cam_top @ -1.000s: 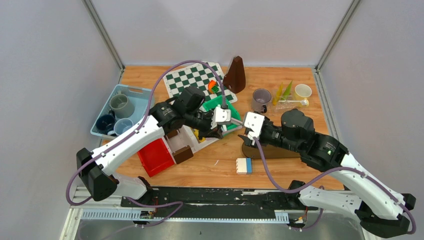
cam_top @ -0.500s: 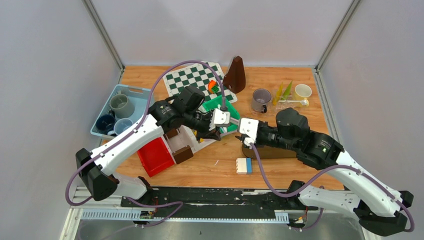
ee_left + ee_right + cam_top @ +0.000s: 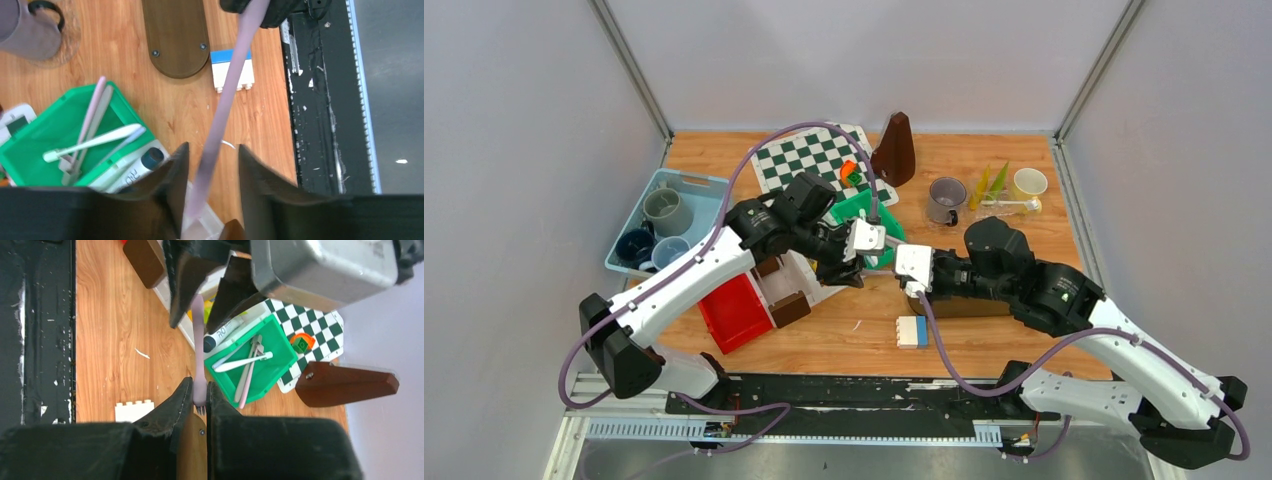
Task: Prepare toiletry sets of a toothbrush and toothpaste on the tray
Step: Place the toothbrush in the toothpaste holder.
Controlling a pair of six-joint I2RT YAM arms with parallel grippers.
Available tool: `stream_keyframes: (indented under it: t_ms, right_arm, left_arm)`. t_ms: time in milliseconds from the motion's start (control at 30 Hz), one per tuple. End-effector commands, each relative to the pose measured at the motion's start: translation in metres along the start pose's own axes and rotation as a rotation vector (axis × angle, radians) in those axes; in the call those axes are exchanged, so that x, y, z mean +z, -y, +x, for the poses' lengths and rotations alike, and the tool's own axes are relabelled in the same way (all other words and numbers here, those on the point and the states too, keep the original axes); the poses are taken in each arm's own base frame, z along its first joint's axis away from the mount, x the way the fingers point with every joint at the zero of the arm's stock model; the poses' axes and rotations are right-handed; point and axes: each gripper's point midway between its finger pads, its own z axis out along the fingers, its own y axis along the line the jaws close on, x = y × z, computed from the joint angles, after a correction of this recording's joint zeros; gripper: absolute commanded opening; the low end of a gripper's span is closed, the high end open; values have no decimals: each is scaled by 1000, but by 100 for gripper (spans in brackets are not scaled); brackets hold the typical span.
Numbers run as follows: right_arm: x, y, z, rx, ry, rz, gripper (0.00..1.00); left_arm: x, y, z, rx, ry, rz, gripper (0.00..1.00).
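Observation:
A pale pink toothbrush (image 3: pixel 198 340) spans the gap between both grippers above the table. My right gripper (image 3: pixel 200 385) is shut on its bristle end. My left gripper (image 3: pixel 212 147) stands open around the other end of the toothbrush (image 3: pixel 227 100), with a gap on one side. In the top view the two grippers meet mid-table, left gripper (image 3: pixel 864 262) facing right gripper (image 3: pixel 904 265). The light blue tray (image 3: pixel 709 185) at the left holds a grey-green mug (image 3: pixel 667 212), a dark blue mug (image 3: pixel 635 245) and a light blue mug (image 3: pixel 669 252). More toothbrushes lie in a green bin (image 3: pixel 270 371).
A grey mug (image 3: pixel 946 198), pale yellow mug (image 3: pixel 1029 183), yellow tube (image 3: pixel 980 187) and green tube (image 3: pixel 998 178) stand at the back right. A chessboard (image 3: pixel 809 155), brown wedge (image 3: pixel 894 150), brown oval board (image 3: pixel 969 303), white-blue brick (image 3: pixel 913 331) and red bin (image 3: pixel 736 312) crowd the middle.
The right gripper has moved left to the toothbrush and shut on its bristle end. The left gripper's jaws, shut on the handle before, have parted.

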Motion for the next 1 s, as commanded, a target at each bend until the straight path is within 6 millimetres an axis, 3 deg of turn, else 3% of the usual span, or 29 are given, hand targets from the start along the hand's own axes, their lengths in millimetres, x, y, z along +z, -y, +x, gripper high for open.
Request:
stream_keyframes:
  t_ms: [0,33,100,233,333,533,767,967]
  right_arm:
    - [-9,10,0,-10,-25,47,0]
    - [-11,12,2,-6,-36,62,0]
    - [-15,18,7,5,-67,97,0]
    - [-23,31,24,45,-172,182,0]
    - [-31,45,39,90,-258,271,0]
    - [-43,68,68,215,-406,429,0]
    - [-67,106,108,372,-585,654,0]
    - [-83,139,131,456,-666,836,0]
  left_arm:
    - [-10,-9,-18,26,39,-59,59]
    - [-12,-13,-18,29,36,-89,71]
    - [-19,-20,-19,40,34,-150,82]
    - [-40,-40,-23,58,36,-328,97]
    - [-63,-58,-26,55,43,-498,100]
    - [-138,-94,-21,-19,65,-950,100]
    - [-221,-120,21,-255,100,-1309,100]
    - [-260,-124,54,-340,97,-1526,100]
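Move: From the right gripper, which already has the lilac toothbrush pinched near its bristle end, the clear toothpaste holder stands roughly 28 cm ahead, 24 cm to the right and 24 cm below. The grey mug is about 27 cm ahead and 13 cm right, the yellow mug 30 cm ahead and 32 cm right; the brown board lies 8 cm ahead and 17 cm right. From the left gripper the holder is some 26 cm ahead, 30 cm right and 20 cm lower. Spread the left fingers fully off the handle end and swing that gripper clear to the left, forward and up, about 26 cm in all, turning it some 70 degrees counter-clockwise. Keep the right pinch on the toothbrush and carry it right and forward towards the holder, some 18 cm, nearly level, while turning the wrist about 55 degrees clockwise so the handle swings round to lead forward. ##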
